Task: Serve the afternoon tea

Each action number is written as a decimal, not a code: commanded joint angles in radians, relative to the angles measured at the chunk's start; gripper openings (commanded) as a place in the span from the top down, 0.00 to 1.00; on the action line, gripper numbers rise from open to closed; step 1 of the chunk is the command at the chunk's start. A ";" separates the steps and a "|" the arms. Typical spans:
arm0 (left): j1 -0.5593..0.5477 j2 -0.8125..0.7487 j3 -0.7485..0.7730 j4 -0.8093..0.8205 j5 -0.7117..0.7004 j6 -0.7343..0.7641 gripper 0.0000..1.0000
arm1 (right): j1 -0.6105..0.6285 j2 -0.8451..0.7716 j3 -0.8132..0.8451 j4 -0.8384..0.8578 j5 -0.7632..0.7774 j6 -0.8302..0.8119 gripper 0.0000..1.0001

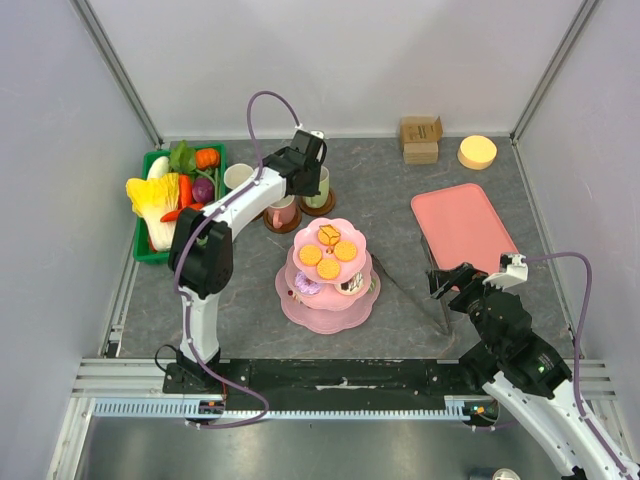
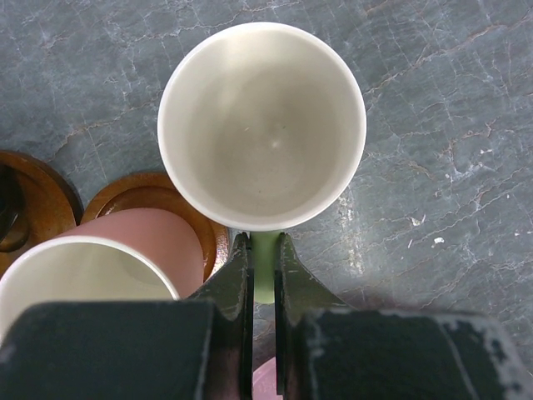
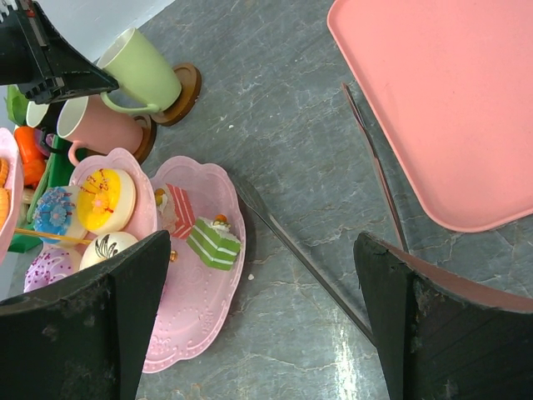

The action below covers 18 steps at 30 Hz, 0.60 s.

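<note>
My left gripper is shut on the green handle of the pale green mug, whose white inside faces the wrist camera. In the right wrist view this mug tilts over a brown saucer. The pink mug stands beside it on its own saucer. A third mug is further left. Round biscuits top the pink tiered stand, and cake slices lie on its bottom tier. My right gripper hangs open and holds nothing, right of the stand.
A green crate of toy vegetables sits at the back left. A pink tray lies at the right, with cardboard boxes and a yellow disc behind it. A pair of dark tongs lies open on the table between stand and tray.
</note>
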<state>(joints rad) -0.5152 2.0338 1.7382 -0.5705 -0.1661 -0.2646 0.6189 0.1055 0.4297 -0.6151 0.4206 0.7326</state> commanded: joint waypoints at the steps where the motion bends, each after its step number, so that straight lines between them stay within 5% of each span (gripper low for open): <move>1: -0.011 -0.029 0.006 0.093 -0.058 -0.004 0.98 | 0.002 -0.009 0.043 0.012 0.017 0.001 0.02; 18: -0.023 -0.092 -0.002 0.067 -0.090 0.011 0.57 | 0.001 -0.023 0.041 0.012 0.009 0.001 0.02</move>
<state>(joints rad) -0.5339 2.0281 1.7306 -0.5426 -0.2199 -0.2630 0.6189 0.0990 0.4309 -0.6155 0.4202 0.7326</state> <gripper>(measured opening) 0.389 0.982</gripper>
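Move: The green mug stands upright on its coaster with its handle between the left fingers; its middle is about 5 cm straight ahead and roughly level with the hand. The pink mug is some 9 cm to the left and 1 cm ahead, and the cake stand about 16 cm back and 2 cm to the right, both at similar height. From the right hand the green mug lies about 22 cm ahead, 27 cm left and 6 cm lower. The green mug's handle is let go by the left fingers, which open from nearly shut to about two fifths, leaving a gap on either side of it. The hand all but stays in place, then starts to rise by about half a centimetre, with hardly any turn of the wrist. ##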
